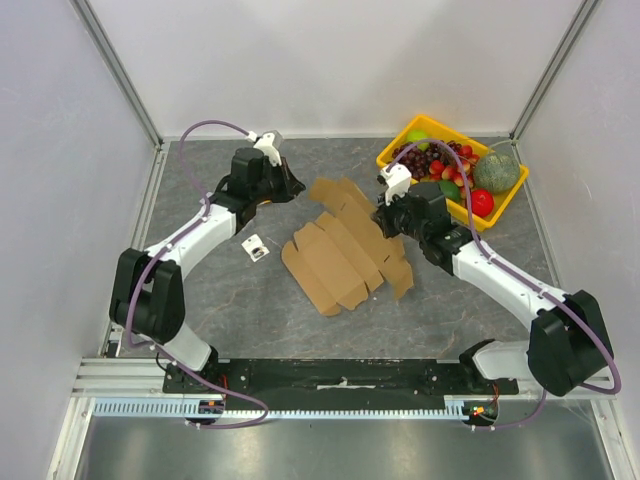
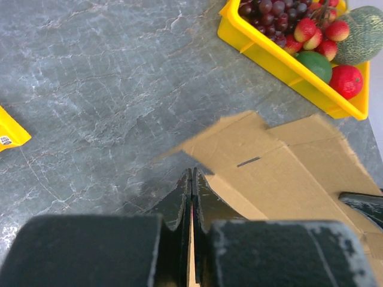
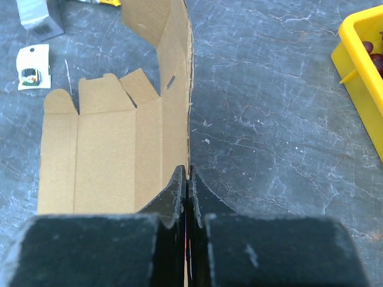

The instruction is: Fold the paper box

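The paper box (image 1: pixel 340 255) is a flat brown cardboard sheet with creases and flaps, lying in the middle of the table. My left gripper (image 1: pixel 293 187) is at its far left flap. In the left wrist view it (image 2: pixel 192 173) is shut, a thin sliver of cardboard shows between the jaws, and the sheet (image 2: pixel 287 173) spreads away to the right. My right gripper (image 1: pixel 383 212) is at the sheet's right edge. In the right wrist view it (image 3: pixel 186 170) is shut on that edge, where a side panel (image 3: pixel 173 66) stands up from the flat part (image 3: pixel 108 155).
A yellow tray (image 1: pixel 430 122) of fruit stands at the back right, close to the right arm; its wall shows in both wrist views (image 2: pixel 269 57) (image 3: pixel 362 78). A small white tag (image 1: pixel 255 247) lies left of the cardboard. Metal posts and grey walls enclose the table.
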Controlling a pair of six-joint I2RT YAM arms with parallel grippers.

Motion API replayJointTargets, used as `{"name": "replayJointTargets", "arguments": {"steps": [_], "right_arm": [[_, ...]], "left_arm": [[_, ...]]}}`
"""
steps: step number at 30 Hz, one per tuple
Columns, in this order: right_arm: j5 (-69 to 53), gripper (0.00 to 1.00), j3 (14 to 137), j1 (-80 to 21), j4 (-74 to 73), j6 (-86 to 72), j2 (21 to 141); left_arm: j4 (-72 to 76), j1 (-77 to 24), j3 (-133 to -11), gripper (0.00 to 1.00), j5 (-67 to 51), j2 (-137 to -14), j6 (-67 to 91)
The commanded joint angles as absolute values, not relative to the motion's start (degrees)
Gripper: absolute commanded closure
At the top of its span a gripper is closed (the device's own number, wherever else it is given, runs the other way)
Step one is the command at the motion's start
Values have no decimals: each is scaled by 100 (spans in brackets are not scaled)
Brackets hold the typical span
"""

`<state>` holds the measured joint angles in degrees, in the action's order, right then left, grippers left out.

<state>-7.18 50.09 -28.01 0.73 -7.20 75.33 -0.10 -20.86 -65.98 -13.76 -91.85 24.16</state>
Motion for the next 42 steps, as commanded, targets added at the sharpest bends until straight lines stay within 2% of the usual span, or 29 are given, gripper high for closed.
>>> {"name": "replayJointTargets", "arguments": {"steps": [1,7,12,29,42], "right_arm": [[-1028,100,4949,-2830,36,-116,7435],[-1019,100,4887,-2918,-387,668,7374],[-1599,100,4799,-2971,-194,853,7269],[-1740,99,4895,-2997,-176,738,7365],[-1609,99,4913,-2997,-229,615,7418]], "left_arm": [[430,-2057,-6715,98,-1976,-8860,2136],[1019,-2048,-6373,98,-2715,-8736,2179],[1248,-2092,-6433,98,-3155,-8921,2364],[589,-2470,-6873,98,-2663,-9536,2224],[466,-2619,-6733,98,-2566,-9466,2127]]}}
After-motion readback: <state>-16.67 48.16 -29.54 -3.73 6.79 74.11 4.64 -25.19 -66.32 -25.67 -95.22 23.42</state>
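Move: The raised end tab of the cardboard wall is about 5 cm to the left hand's right, 1 cm nearer the base and 3 cm lower. The yellow candy bag lies some 12 cm to the left hand's left, nearly level with it in reach. From the right hand, already pinching the wall's upper edge, that tab is about 11 cm left, 6 cm ahead and slightly lower; the flat box panel is some 11 cm back and 7 cm left. Rightward in a low arch goes the shut left hand, climbing about 4 cm and sinking again, to end some 6 cm right and 3 cm back, close over the end tab, yawed about 15 degrees clockwise. The right hand keeps its pinch on the wall edge, draws it back about 3.5 cm and 2 cm down while turning 15 degrees counter-clockwise, then holds still. ##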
